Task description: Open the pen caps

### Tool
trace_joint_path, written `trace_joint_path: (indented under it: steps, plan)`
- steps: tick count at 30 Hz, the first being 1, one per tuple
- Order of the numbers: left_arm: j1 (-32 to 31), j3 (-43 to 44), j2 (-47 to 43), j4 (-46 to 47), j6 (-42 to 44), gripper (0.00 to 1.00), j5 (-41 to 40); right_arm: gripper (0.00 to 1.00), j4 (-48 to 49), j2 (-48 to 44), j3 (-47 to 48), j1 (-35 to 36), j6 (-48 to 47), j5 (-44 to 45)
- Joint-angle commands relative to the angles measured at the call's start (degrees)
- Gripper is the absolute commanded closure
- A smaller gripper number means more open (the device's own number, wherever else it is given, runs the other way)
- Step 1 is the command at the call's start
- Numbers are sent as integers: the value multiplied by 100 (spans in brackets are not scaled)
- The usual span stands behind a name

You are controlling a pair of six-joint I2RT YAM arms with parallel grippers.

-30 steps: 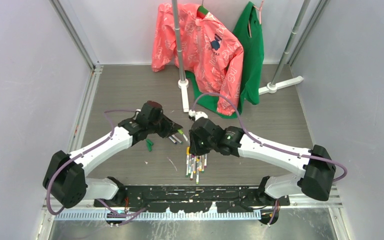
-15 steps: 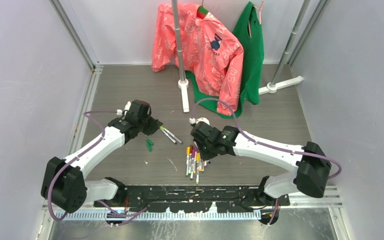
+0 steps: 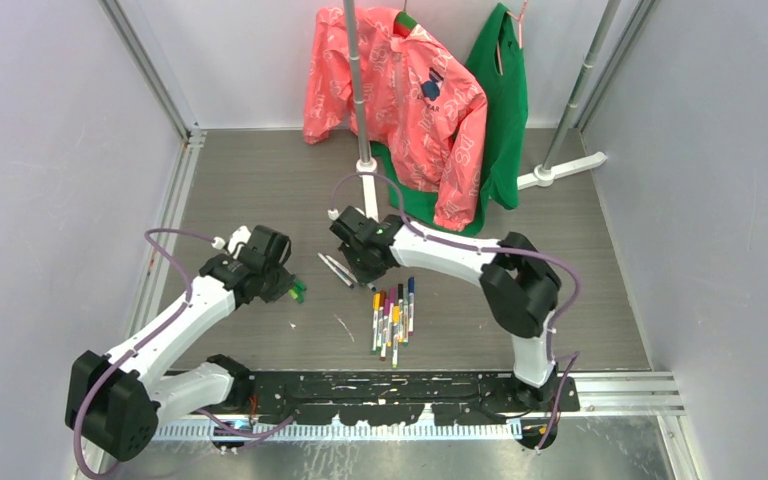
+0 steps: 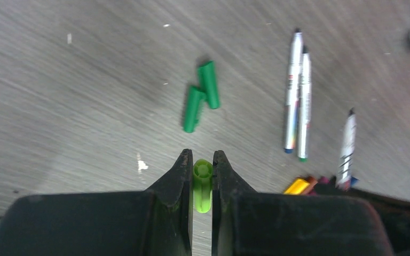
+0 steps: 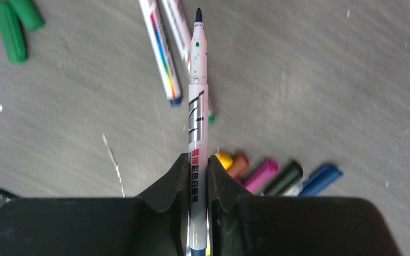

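Note:
My left gripper (image 4: 203,162) is shut on a light-green pen cap (image 4: 202,184), held just above the table near two dark-green caps (image 4: 202,96) that lie loose, also in the top view (image 3: 300,291). My right gripper (image 5: 197,162) is shut on the white barrel of an uncapped pen (image 5: 197,101), dark tip pointing away. It hovers beside two uncapped pens (image 5: 165,53) lying side by side (image 3: 336,269). A row of several capped pens (image 3: 392,315) with yellow, orange, pink, dark and blue caps (image 5: 267,173) lies nearer the arm bases.
A pink jacket (image 3: 400,90) and a green garment (image 3: 505,100) hang on a rack at the back. The rack's white foot (image 3: 368,195) stands just beyond my right gripper, and another foot (image 3: 560,170) at the back right. Grey walls close both sides.
The two grippers, close together a second ago, have pulled apart. The left one swung left and nearer with the light-green cap; the right one carried the bare pen left and farther back.

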Motion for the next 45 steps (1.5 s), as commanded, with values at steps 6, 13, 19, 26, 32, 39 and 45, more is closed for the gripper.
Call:
trace_joint_path:
  steps: [6, 13, 19, 26, 32, 39, 45]
  plan:
    - [3, -184, 194, -288, -116, 92, -358, 99, 150, 933, 1121, -333, -365, -244]
    - [5, -355, 554, -114, -214, 82, -324, 95, 164, 1419, 1431, -374, -442, -435]
    - [15, -441, 775, 107, -266, 69, -327, 86, 109, 1634, 1626, -374, -485, -469]
    - [22, -275, 843, 40, -244, 60, -420, 72, -87, 1777, 1799, -374, -563, -468]
    - [32, -247, 643, -45, -307, 59, -491, 64, -94, 1722, 1723, -374, -559, -437]
    - [27, 126, 353, -468, -317, 58, -586, 62, -164, 1242, 1703, -404, -508, -246]
    - [21, 140, 64, -425, -356, 54, -543, 58, -327, 586, 1435, -438, -161, 23]
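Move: The left hand, holding the lime cap, has the two green caps about 2 cm back, 1 cm right and 6 cm below. The right hand carries an uncapped pen towards the two uncapped pens, some 6 cm ahead, 7 cm left and 5 cm below; the row of capped pens lies roughly 6 cm back and 5 cm to its right, at the same depth. Both sink some 5 cm, the right equally forward to the uncapped pens, release cap and pen, then rise. ##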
